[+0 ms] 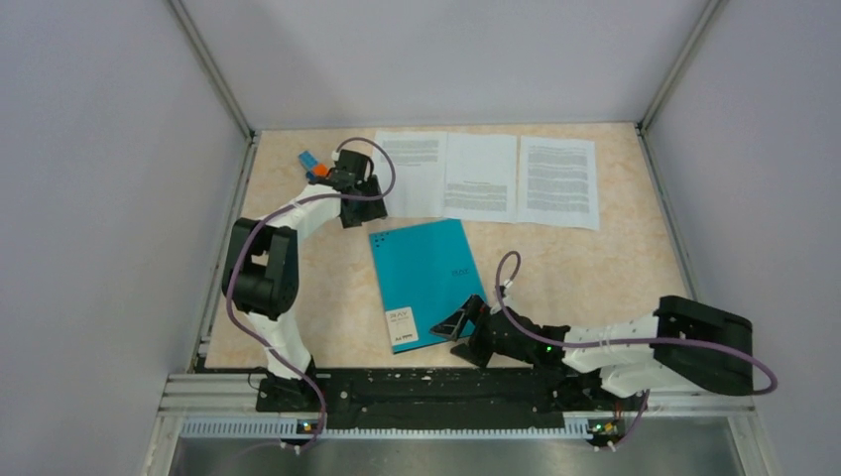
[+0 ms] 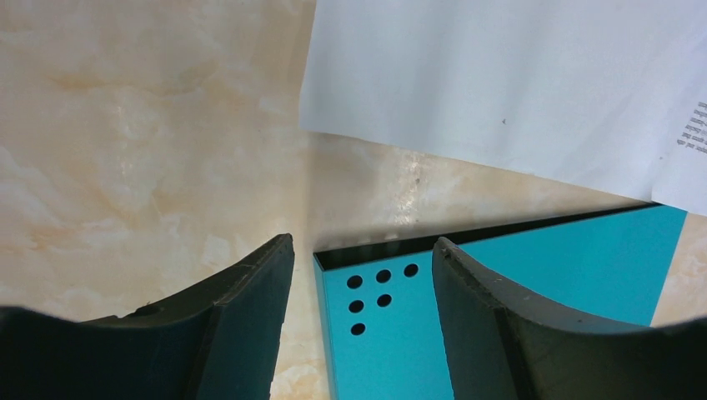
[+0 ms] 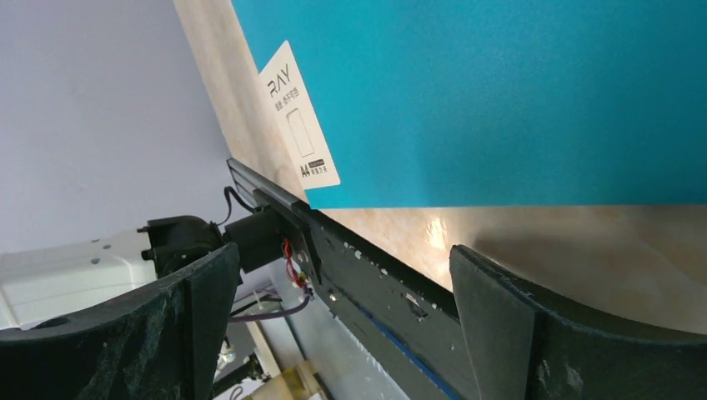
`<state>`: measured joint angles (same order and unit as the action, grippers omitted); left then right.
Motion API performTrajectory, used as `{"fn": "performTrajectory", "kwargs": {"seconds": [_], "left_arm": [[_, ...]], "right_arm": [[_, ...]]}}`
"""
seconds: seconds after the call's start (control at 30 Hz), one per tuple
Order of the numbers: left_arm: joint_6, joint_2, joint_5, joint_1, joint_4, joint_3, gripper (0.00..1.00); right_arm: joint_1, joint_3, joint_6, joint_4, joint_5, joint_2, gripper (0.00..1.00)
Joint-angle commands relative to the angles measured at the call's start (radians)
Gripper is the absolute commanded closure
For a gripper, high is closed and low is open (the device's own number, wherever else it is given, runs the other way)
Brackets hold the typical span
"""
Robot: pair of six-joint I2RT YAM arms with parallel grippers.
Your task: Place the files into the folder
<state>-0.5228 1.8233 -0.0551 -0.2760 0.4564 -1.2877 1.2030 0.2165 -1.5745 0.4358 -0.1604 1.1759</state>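
The teal folder (image 1: 426, 283) lies shut in the middle of the table, its white label (image 1: 400, 328) at the near left corner. Three white files (image 1: 412, 174) (image 1: 481, 177) (image 1: 558, 181) lie in a row behind it. My left gripper (image 1: 354, 210) hovers at the folder's far left corner. In the left wrist view that gripper (image 2: 363, 250) stands open astride the dotted corner of the folder (image 2: 542, 267), below a file (image 2: 500, 83). My right gripper (image 1: 458, 325) is open at the folder's near right corner. In its wrist view this gripper (image 3: 342, 267) holds nothing, and the folder (image 3: 500, 100) lies beyond.
A small blue-and-orange block (image 1: 312, 164) sits at the far left behind the left wrist. The black rail (image 3: 383, 275) of the table's near edge runs between the right fingers. Grey walls close in the table on three sides.
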Motion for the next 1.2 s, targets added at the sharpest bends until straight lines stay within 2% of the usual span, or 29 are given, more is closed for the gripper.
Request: {"fn": "performTrajectory", "kwargs": {"seconds": [0.0, 0.27, 0.57, 0.7, 0.83, 0.93, 1.17], "left_arm": [[0.047, 0.039, 0.026, 0.021, -0.039, -0.056, 0.34], [0.053, 0.098, 0.028, 0.025, -0.024, -0.078, 0.38], [0.009, 0.106, 0.050, 0.024, -0.040, -0.022, 0.52], [-0.006, 0.096, 0.050, 0.023, -0.044, 0.005, 0.57], [-0.012, 0.087, 0.050, 0.023, -0.044, 0.025, 0.61], [-0.018, 0.080, 0.050, 0.023, -0.052, 0.044, 0.65], [-0.029, 0.065, 0.050, 0.023, -0.055, 0.071, 0.72]], "right_arm": [[0.051, -0.004, -0.105, 0.308, -0.067, 0.148, 0.05], [0.065, -0.053, -0.147, 0.588, -0.122, 0.288, 0.06], [0.064, -0.095, -0.189, 0.701, -0.162, 0.358, 0.07], [0.065, -0.079, -0.195, 0.633, -0.147, 0.343, 0.07], [0.064, -0.043, -0.190, 0.451, -0.148, 0.273, 0.07], [0.065, -0.029, -0.186, 0.387, -0.160, 0.237, 0.06], [0.064, -0.044, -0.212, 0.420, -0.188, 0.246, 0.05]]}}
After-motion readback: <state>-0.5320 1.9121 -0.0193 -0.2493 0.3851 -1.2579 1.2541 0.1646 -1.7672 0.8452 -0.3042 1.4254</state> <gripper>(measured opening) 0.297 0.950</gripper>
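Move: The folder's far-left corner is about 5 cm below the left hand, 1 cm to its left and level with it fore and aft. The folder's middle lies 15 cm back and 14 cm right. From that hand the left file is centred 17 cm ahead and 11 cm right, the toy truck 16 cm ahead and 12 cm left. From the right hand, low over the near edge, the folder's middle is some 13 cm ahead and 4 cm left, its white label 3 cm ahead and 11 cm left. The left hand sinks about 4 cm onto the folder's far-left corner and stops there at its open black mouth, the fingers narrowing from about two-thirds to one-third open, with any touch on the cover not clear. The right hand, fingers still wide open over the near edge, eases some 2 cm left and then forward with a small dip on the way, tilting its tips up and turning clockwise, each by roughly 10 degrees. ##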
